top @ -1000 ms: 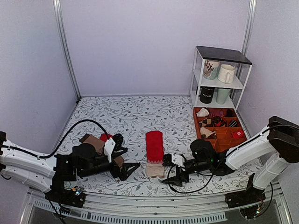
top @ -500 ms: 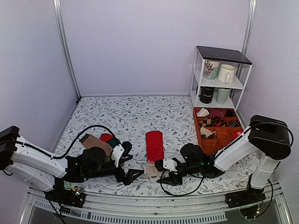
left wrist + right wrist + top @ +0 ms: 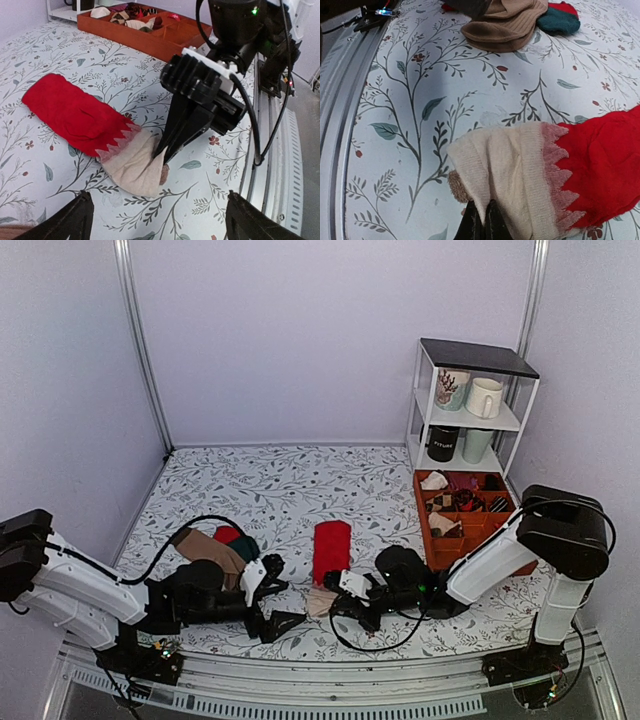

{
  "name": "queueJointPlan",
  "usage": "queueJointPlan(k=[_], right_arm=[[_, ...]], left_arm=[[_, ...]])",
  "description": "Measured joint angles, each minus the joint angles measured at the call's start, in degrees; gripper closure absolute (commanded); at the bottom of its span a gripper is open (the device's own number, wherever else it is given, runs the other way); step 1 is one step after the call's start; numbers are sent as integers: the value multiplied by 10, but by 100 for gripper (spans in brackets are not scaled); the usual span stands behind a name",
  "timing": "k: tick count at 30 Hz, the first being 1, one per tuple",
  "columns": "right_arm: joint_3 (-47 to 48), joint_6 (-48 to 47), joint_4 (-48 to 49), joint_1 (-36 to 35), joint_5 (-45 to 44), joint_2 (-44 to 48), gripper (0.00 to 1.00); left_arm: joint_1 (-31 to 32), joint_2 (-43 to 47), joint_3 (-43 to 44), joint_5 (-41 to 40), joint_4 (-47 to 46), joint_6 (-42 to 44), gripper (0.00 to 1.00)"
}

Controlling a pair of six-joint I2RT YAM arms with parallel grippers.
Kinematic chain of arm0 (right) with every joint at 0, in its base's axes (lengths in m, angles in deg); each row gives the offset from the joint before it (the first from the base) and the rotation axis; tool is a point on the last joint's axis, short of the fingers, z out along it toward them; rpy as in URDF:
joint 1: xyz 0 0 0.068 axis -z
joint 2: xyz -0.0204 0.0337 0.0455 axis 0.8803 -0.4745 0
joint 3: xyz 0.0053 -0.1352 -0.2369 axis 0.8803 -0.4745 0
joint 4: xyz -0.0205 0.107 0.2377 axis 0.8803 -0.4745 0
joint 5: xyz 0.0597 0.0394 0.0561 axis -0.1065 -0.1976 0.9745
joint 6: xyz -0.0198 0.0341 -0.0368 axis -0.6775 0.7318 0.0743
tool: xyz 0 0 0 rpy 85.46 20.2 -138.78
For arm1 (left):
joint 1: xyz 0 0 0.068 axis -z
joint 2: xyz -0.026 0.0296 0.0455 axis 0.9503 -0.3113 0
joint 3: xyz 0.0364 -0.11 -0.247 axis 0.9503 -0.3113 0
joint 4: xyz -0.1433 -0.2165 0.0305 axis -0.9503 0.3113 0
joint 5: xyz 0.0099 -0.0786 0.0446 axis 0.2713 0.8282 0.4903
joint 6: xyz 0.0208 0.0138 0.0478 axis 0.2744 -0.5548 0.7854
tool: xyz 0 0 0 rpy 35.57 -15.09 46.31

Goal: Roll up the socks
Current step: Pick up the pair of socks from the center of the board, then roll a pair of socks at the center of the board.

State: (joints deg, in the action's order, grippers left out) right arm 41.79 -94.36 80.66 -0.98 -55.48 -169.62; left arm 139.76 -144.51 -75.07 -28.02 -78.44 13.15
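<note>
The socks (image 3: 331, 548) lie stacked near the table's front, bright red with a pale beige end (image 3: 134, 161) pointing at the arms. My right gripper (image 3: 482, 220) is shut on the near corner of that beige end (image 3: 512, 167), pinching a fold of knit between its fingertips; a small brown pompom peeks out beside it. In the top view the right gripper (image 3: 328, 601) lies low on the table at the socks' end. My left gripper (image 3: 160, 196) is open, its fingers (image 3: 75, 220) spread wide just short of the beige end, holding nothing. The left gripper (image 3: 280, 592) sits left of the socks.
A tan-brown sock (image 3: 205, 545), a dark green sock (image 3: 245, 545) and a bit of red cloth (image 3: 227, 533) lie piled behind my left arm. An orange compartment tray (image 3: 470, 540) of small items stands at the right, a white shelf (image 3: 470, 410) with mugs behind it. The front rail (image 3: 345, 75) is close.
My right gripper slid left to the beige end and shut on its corner. My left gripper moved right toward the socks, staying wide.
</note>
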Motion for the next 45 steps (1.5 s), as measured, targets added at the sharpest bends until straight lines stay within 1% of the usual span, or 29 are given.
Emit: queueJointPlan(k=[3,7,12,18,22,25,29,33,38,41,42,44,45], right_arm=[[27,37,-50,2,27,0,100],[67,102,-128,9,82,-4,100],[81,189,-168,32,145,-9,100],[80,274,-174,53,206,-20,100],[81,303,-174,59,234,-28,100],[84,317,-173,63,254,-35,100],[86,325,-173,66,275,-42,100],[88,330,-175,69,290,-46,100],[89,332,-177,74,304,-49,100],[91,333,-180,77,313,-53,100],[92,333,-182,79,316,-54,100],[93,333,-185,80,321,-55,99],[93,333,-186,80,322,-55,98]], left_arm=[[0,-13,-6,15,-16,19,24],[-1,-43,-6,40,-48,49,33],[-1,-99,-2,65,-84,78,43],[-1,-184,32,87,-99,100,41],[-1,-199,41,88,-102,114,41],[0,-201,48,83,-102,126,43],[1,-221,65,81,-102,141,49],[3,-254,78,83,-103,150,53],[7,-267,78,84,-103,152,57],[8,-272,78,83,-107,152,66],[9,-274,78,83,-110,151,71],[9,-280,79,82,-116,151,99],[9,-282,80,83,-118,147,100]])
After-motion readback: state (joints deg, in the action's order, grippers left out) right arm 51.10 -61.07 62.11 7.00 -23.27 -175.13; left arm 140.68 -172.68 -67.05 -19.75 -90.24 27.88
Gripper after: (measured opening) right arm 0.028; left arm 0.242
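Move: The left hand, open above the board, has the socks' cream cuff about 7 cm to its right, 2 cm ahead and some 8 cm below; the socks' red part lies about 12 cm farther out than the cuff and 2 cm farther right. The brown sock lies roughly 15 cm ahead and 15 cm to the left of the left hand. The right hand is already shut on the cuff's near edge, with the cuff's middle about 2 cm ahead and 2 cm left at its own height. The left hand sinks about 8 cm while moving some 5 cm right to the cuff, turning slightly clockwise, and its fingers close from nearly wide open to around a quarter, taking the cuff's edge between them right beside the right fingers. Meanwhile the right hand keeps its shut pinch on the cuff, draws it back about 3 cm towards the bases and rolls some 50 degrees about its fingers, its top tipping forward. ##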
